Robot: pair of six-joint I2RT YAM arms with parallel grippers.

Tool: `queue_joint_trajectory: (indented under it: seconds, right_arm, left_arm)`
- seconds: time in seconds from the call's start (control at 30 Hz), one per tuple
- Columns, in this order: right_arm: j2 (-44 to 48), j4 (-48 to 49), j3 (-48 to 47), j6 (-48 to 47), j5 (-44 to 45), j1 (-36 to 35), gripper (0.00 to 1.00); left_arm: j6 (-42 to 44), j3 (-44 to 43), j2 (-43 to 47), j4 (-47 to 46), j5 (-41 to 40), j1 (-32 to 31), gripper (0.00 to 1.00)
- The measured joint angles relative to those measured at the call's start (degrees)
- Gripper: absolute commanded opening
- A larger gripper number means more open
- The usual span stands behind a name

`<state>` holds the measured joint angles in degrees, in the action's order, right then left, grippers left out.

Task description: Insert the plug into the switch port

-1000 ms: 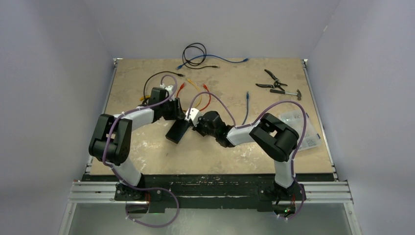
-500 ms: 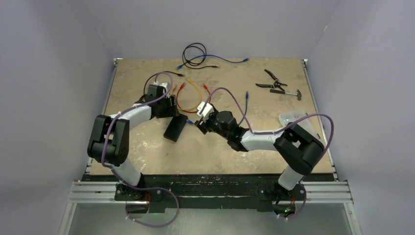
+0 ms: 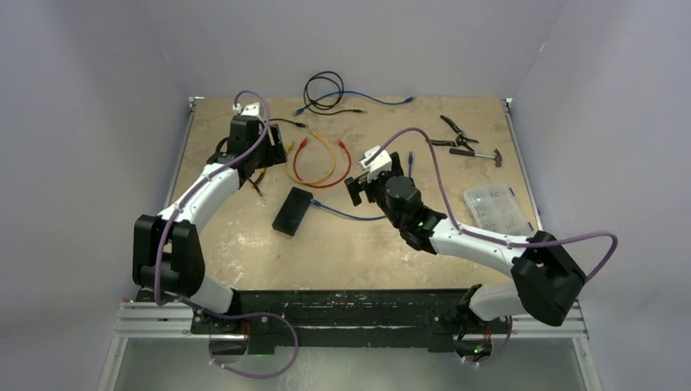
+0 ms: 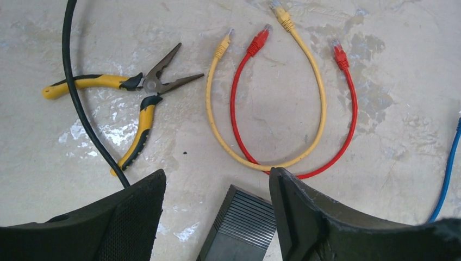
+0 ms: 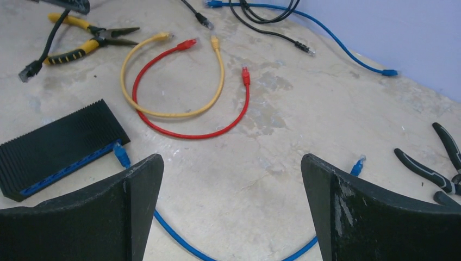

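Note:
The switch (image 3: 292, 211) is a flat black ribbed box lying mid-table, also in the right wrist view (image 5: 60, 144) and under my left jaws (image 4: 244, 220). A blue plug (image 5: 120, 155) sits with its tip in the switch's blue socket edge. Its blue cable (image 3: 350, 217) curves right to a loose blue end (image 5: 357, 163). My right gripper (image 5: 231, 160) hangs open and empty to the right of the switch (image 3: 358, 184), above the cable. My left gripper (image 4: 217, 174) is open and empty, raised at the back left (image 3: 254, 155).
Yellow-handled pliers (image 4: 130, 92) lie by a black cable (image 4: 81, 109). A red (image 3: 338, 175) and a yellow (image 3: 314, 159) patch cable loop behind the switch. Black-handled pliers and a small hammer (image 3: 460, 142) lie at the back right, with a clear plastic box (image 3: 493, 208) in front of them. Coiled cables (image 3: 326, 90) rest at the far edge.
My right gripper opened, let go of the blue plug and pulled back to the right. My left gripper opened and drew away from the switch toward the back left.

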<state>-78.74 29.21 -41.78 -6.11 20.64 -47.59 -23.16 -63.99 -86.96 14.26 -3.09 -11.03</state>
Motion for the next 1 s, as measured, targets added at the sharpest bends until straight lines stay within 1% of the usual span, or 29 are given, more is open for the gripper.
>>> queue_joint_trajectory:
  seconds: [0.17,0.27,0.37,0.53,0.7,0.77,0.97,1.0]
  right_arm:
    - [4.39,-1.90,0.31,2.75,1.33,-0.02,0.99]
    - [7.80,-0.63,2.43,3.80,1.05,-0.02,0.99]
    - [9.94,0.76,4.68,4.31,0.85,-0.02,0.99]
    - [9.99,1.22,5.38,5.25,0.68,-0.02,0.99]
    - [9.62,1.55,5.38,6.12,-0.26,-0.02,0.99]
    - [9.18,1.53,5.38,6.16,-0.68,-0.02,0.99]
    - [7.85,1.62,5.38,6.16,-0.90,-0.02,0.99]
    - [7.76,1.57,5.38,6.16,-0.90,-0.02,0.99]
  left_arm:
    - [-3.17,-0.76,-2.14,0.33,-1.03,0.04,0.69]
    - [-4.83,-3.04,-6.23,0.57,-1.53,0.04,0.67]
    - [-5.84,-6.51,-12.35,0.42,-1.66,0.04,0.64]
    - [-6.84,-9.18,-20.39,-0.04,-1.53,0.04,0.56]
    - [-7.52,-12.00,-25.73,-0.20,-1.20,0.04,0.45]
    - [-7.72,-12.68,-27.12,-0.59,-1.18,0.04,0.39]
    - [-7.80,-14.19,-29.73,-2.10,-0.70,0.09,0.10]
    - [-7.80,-14.32,-29.94,-2.43,-0.46,0.09,0.08]
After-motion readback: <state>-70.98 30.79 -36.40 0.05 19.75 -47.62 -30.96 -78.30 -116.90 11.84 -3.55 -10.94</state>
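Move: The yellow cable, just behind its near plug, lies about 7 cm ahead of my left hand, 2 cm to the right and some 14 cm below. The near red plug is about 12 cm ahead and 7 right, and the yellow-handled pliers 8 ahead and 6 left. The black switch is roughly 9 cm back and 6 right. From my right hand, that piece of yellow cable is about 12 cm ahead, 21 left and 18 below. I drop my empty left hand about 13 cm and reach some 7 cm forward onto the yellow cable behind its near plug, tipping the fingers down about 15 degrees. On the way I close them from wide to nearly shut, bringing the tips in around the cable. My right hand, open and empty, backs off about 2 cm, rising slightly before easing partway down. ##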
